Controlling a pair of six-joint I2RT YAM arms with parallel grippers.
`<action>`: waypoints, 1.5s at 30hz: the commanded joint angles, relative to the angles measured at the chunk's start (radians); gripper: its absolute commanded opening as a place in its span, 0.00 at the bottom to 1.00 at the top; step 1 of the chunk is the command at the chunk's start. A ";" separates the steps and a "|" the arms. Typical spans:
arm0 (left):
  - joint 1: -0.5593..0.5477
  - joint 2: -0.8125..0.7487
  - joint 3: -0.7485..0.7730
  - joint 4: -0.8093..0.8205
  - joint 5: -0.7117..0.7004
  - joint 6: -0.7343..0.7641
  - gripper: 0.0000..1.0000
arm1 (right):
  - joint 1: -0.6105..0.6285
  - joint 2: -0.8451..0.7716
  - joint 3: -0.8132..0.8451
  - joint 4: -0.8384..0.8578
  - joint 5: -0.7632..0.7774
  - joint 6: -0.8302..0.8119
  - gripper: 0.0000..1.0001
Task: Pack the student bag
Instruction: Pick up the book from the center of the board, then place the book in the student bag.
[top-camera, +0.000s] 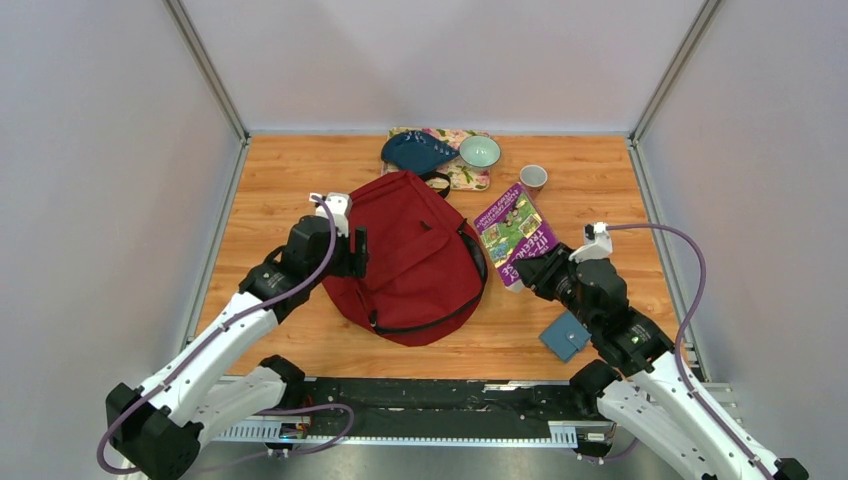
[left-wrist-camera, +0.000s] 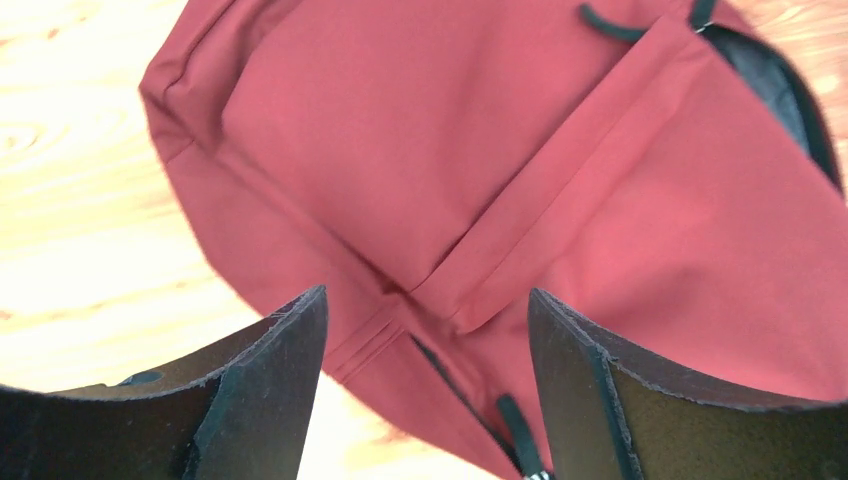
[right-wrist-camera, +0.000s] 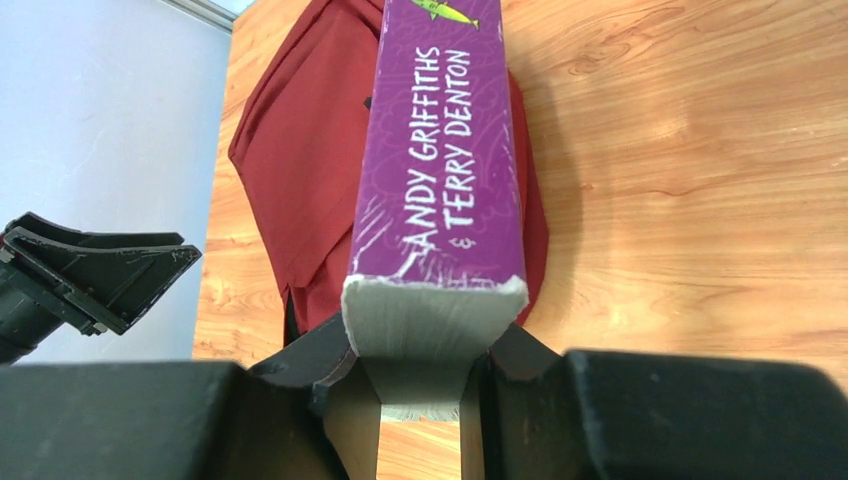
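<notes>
The student bag (top-camera: 410, 255) is a large dark red backpack lying flat mid-table, with its black zipper running along the near edge. My left gripper (top-camera: 356, 252) is at the bag's left side. In the left wrist view it (left-wrist-camera: 427, 300) stands open just above the red fabric (left-wrist-camera: 500, 150), a seam and a black zipper pull (left-wrist-camera: 515, 430) between its fingers, which hold nothing. My right gripper (top-camera: 528, 268) is shut on the near end of a purple book (top-camera: 515, 232). The book's spine (right-wrist-camera: 440, 150) faces my right wrist camera, with its page edge wedged between the pads.
A small blue wallet (top-camera: 565, 336) lies by the right arm. At the back sit a floral mat (top-camera: 468, 178), a dark teal pouch (top-camera: 415, 152), a green bowl (top-camera: 480, 152) and a cup (top-camera: 533, 178). White walls enclose the table on three sides.
</notes>
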 joint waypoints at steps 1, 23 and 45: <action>0.001 -0.050 0.034 -0.124 -0.090 -0.038 0.80 | -0.001 -0.012 0.090 0.049 0.027 -0.030 0.00; 0.002 -0.358 0.037 -0.411 -0.077 -0.289 0.82 | 0.000 0.001 0.198 -0.079 -0.048 -0.081 0.00; 0.001 -0.271 0.020 -0.399 0.136 -0.287 0.83 | 0.000 -0.062 0.259 -0.277 -0.108 -0.140 0.00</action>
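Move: My empty left hand hangs over the red bag's left side. The bag's middle is about 4 cm ahead, 9 cm to the right and 12 cm below; its near-left zipper pull is some 9 cm back and 1 cm right, 13 cm down. The blue cap lies 30 cm ahead and 12 cm right. From my right hand, already gripping the purple book, the bag is roughly 26 cm left and 8 cm ahead, the blue wallet 8 cm back and 10 cm right. I draw my open left hand back about 9 cm from above the bag's side to near its zipper-pull corner, swinging out left about 6 cm and then partly returning, with a rise of some 4 cm midway that I give back. My left fingers end pointing about 10 degrees further down. My right hand keeps its pinch on the book and eases back about 4 cm and slightly up. ##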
